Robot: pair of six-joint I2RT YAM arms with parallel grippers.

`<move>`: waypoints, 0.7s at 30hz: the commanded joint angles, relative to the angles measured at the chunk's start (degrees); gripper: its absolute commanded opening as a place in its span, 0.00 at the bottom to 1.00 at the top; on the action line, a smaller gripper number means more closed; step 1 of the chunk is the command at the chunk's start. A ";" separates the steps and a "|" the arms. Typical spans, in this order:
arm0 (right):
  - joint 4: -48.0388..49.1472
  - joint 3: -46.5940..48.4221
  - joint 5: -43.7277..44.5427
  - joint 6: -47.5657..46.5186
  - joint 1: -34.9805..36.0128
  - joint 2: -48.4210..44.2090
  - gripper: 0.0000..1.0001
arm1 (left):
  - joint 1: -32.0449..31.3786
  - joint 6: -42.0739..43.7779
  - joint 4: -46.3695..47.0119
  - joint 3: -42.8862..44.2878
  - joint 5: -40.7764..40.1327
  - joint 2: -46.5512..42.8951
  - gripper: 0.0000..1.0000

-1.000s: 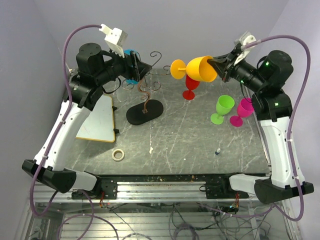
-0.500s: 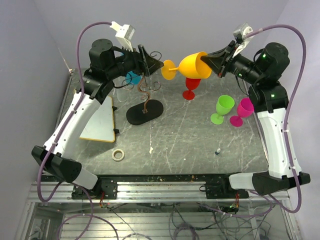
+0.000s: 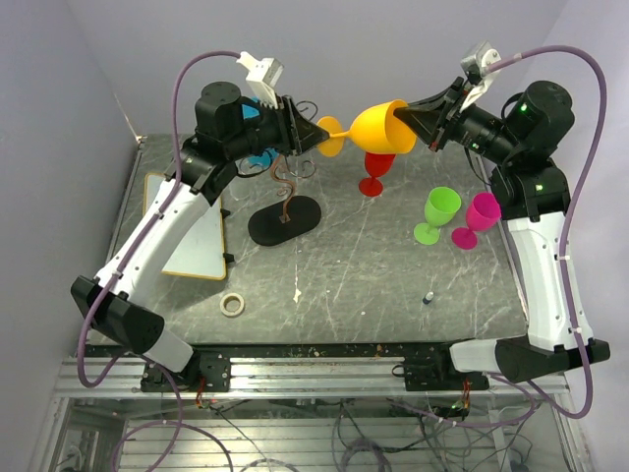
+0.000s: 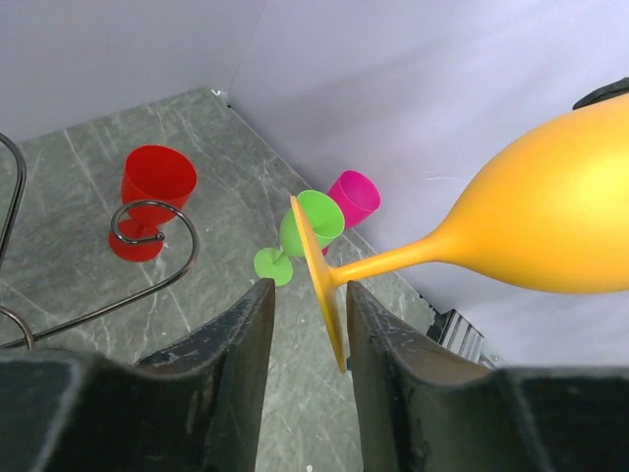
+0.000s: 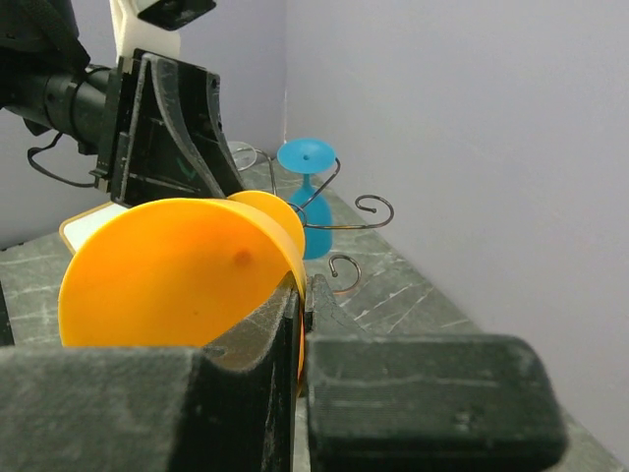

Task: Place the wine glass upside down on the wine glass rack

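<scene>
An orange wine glass hangs on its side high over the table's back. My right gripper is shut on its rim, one finger inside the bowl. My left gripper straddles the glass's foot: the disc lies against the right finger, and a gap shows on the left. The wine glass rack stands just below and left, a dark oval base with a wavy wire stem. Its scroll arms carry a blue glass hung upside down.
A red glass stands upright behind the rack's right. A green glass and a pink glass stand at the right. A white board lies at the left, with a tape roll nearer the front.
My left arm swung right from the rack to the orange glass's foot and its jaws narrowed around the disc. The right arm levelled the glass leftward, then held still.
</scene>
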 commanded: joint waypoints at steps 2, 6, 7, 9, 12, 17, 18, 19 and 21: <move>0.25 1.73 -0.55 -0.55 0.13 0.43 0.00 | -0.64 -0.21 1.96 0.20 1.72 0.66 0.40; 0.32 1.62 -0.94 -0.56 0.08 0.46 0.00 | -0.73 -0.51 2.12 0.37 2.35 0.88 0.30; 0.40 1.54 -0.95 -0.64 0.13 0.39 0.00 | -0.73 -0.59 2.11 0.40 2.45 0.93 0.27; 0.38 1.34 -0.87 -0.94 0.14 0.30 0.00 | -0.67 -0.52 2.07 0.38 2.35 0.70 0.19; -0.11 0.72 -0.58 -2.23 0.14 -0.17 0.00 | -0.69 0.26 1.65 0.55 1.53 -0.03 0.07; -0.96 -1.50 1.08 -4.87 0.18 -1.43 0.27 | -0.43 3.10 -0.04 1.30 -1.48 -1.71 0.07; -1.16 -2.16 1.47 -5.52 0.10 -1.80 0.33 | -0.26 3.57 -0.44 1.46 -2.32 -2.01 0.07; -1.36 -2.80 1.98 -6.20 0.09 -2.21 0.37 | -0.03 4.14 -0.99 1.78 -3.28 -2.18 0.07; -1.86 -3.96 3.43 -7.60 0.09 -3.03 0.43 | 0.99 4.98 -2.17 2.27 -5.56 -2.51 0.07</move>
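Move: The orange glass is held by its rim in the right hand. The centre of its foot hangs just off the left fingertips, about 3 cm to their right and 1 cm ahead and above. From the left hand, the rack's hub is roughly 8 cm ahead, 6 cm left and 10 cm below, the blue glass about 9 cm ahead, 10 cm left and 9 cm below. The foot lies some 14 cm left of the right hand, level fore and aft, 4 cm lower. Staying almost in place in mid-air, the left hand closes its half-open fingers and pinches the orange glass's foot near its edge. Only then does the right hand, until now still pinching the rim, open a little over a third and sink about 1.5 cm, freeing the bowl's wall while one finger stays inside the mouth. ##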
